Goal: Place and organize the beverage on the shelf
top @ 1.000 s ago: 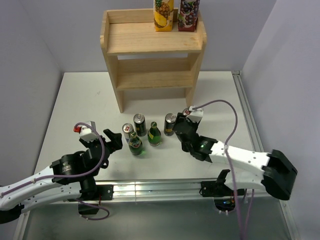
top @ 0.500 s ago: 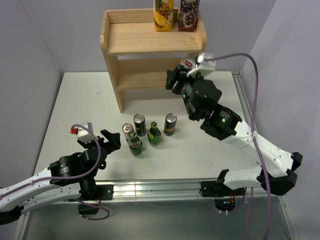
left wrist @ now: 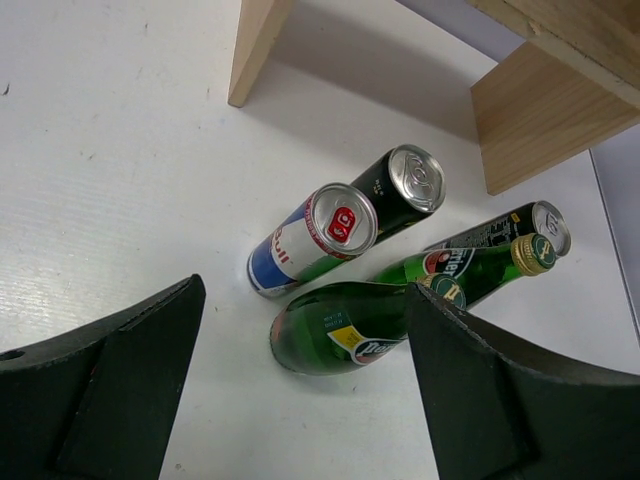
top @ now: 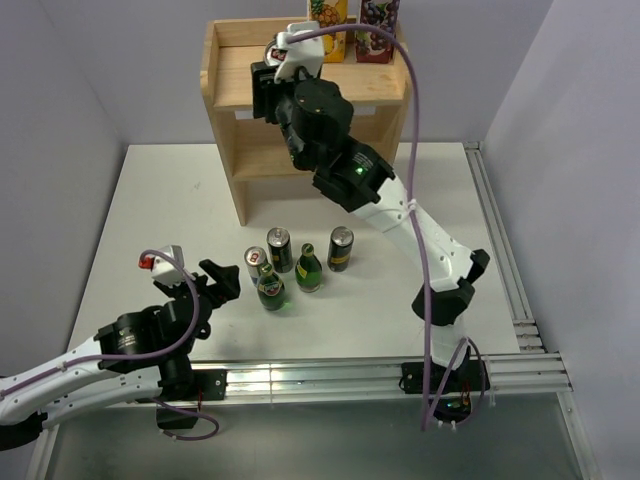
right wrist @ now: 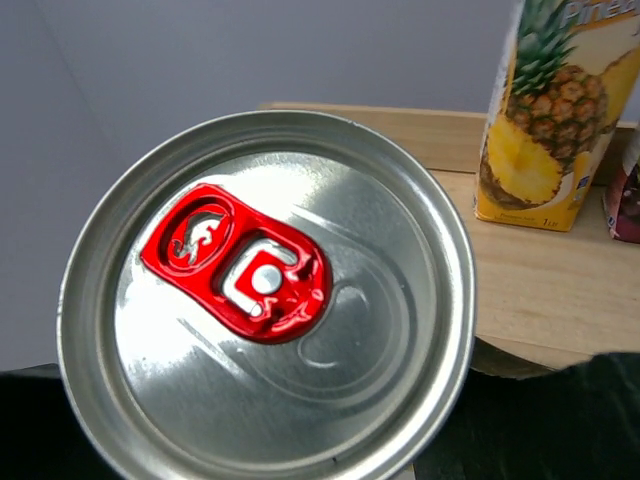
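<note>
My right gripper [top: 266,88] is shut on a silver can with a red tab [right wrist: 265,300], held just above the left part of the shelf's [top: 232,92] top board. The can itself is mostly hidden in the top view, with only part of its top showing. On that board's back right stand a pineapple carton [top: 328,16] and a grape carton [top: 377,20]. On the table stand a blue-and-silver can [top: 256,262], two black cans [top: 279,248] [top: 341,248] and two green bottles [top: 270,288] [top: 308,268]. My left gripper [top: 222,285] is open, well above the table, just left of the nearer bottle [left wrist: 340,330], with nothing between its fingers [left wrist: 110,400].
The shelf's lower tier [top: 300,155] is bare where it shows. A shelf leg [left wrist: 255,50] stands beyond the cans in the left wrist view. Grey walls close in at left and right, and a metal rail [top: 330,375] runs along the near table edge.
My right arm has swung up from table level beside the cans to the shelf's top left, carrying the can. The left gripper has hardly moved.
</note>
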You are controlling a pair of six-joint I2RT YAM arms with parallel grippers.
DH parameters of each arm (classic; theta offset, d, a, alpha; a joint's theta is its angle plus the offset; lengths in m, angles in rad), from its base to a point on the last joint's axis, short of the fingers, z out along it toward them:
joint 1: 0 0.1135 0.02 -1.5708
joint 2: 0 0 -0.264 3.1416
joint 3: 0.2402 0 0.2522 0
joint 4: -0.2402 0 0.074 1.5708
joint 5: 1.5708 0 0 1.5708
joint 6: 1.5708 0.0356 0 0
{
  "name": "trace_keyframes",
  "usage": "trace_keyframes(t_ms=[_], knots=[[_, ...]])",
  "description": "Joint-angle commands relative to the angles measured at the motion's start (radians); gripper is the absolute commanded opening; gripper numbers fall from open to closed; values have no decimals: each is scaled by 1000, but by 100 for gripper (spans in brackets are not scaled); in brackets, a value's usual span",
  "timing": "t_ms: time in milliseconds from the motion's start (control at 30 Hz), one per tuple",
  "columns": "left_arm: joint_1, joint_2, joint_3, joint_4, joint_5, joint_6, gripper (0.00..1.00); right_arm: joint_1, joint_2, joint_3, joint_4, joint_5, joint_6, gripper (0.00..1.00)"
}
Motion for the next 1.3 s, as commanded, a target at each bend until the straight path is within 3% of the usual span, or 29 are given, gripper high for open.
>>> trace_keyframes(t_ms=[0, 400, 633, 1267], knots=[[-6, -32, -9, 33, -8, 10, 87, 5, 10, 51, 119, -15, -152, 0], [-6, -74, -21, 53, 14, 33, 87, -51, 80, 57, 254, -23, -188, 0], [-6, -92, -31, 66, 21, 44, 87, -132, 94, 49, 236, -54, -111, 0], [-6, -87, -29, 66, 21, 43, 88, -180, 172, 12, 219, -106, 1, 0]])
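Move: The right hand already holds the can upright near the top shelf's front edge. The clear spot for it lies about 16 cm ahead, straight in line, with the board roughly 13 cm below the hand. The pineapple carton stands some 19 cm ahead and 9 cm right, the grape carton level with it, 9 cm farther right; the shelf's left side wall is about 14 cm left and 12 cm ahead. From the left hand, the spot is about 35 cm ahead, 15 cm right and 20 cm up. Keeping the can pinched between its fingers, the right hand carries it forward about 10 cm, in over the top board towards the clear spot left of the pineapple carton. It sinks some 5 cm on the way, in an early and a late dip, while swaying a little left, then right towards the carton, then back left. The wrist rolls slightly, left side down, and mostly rights itself. ##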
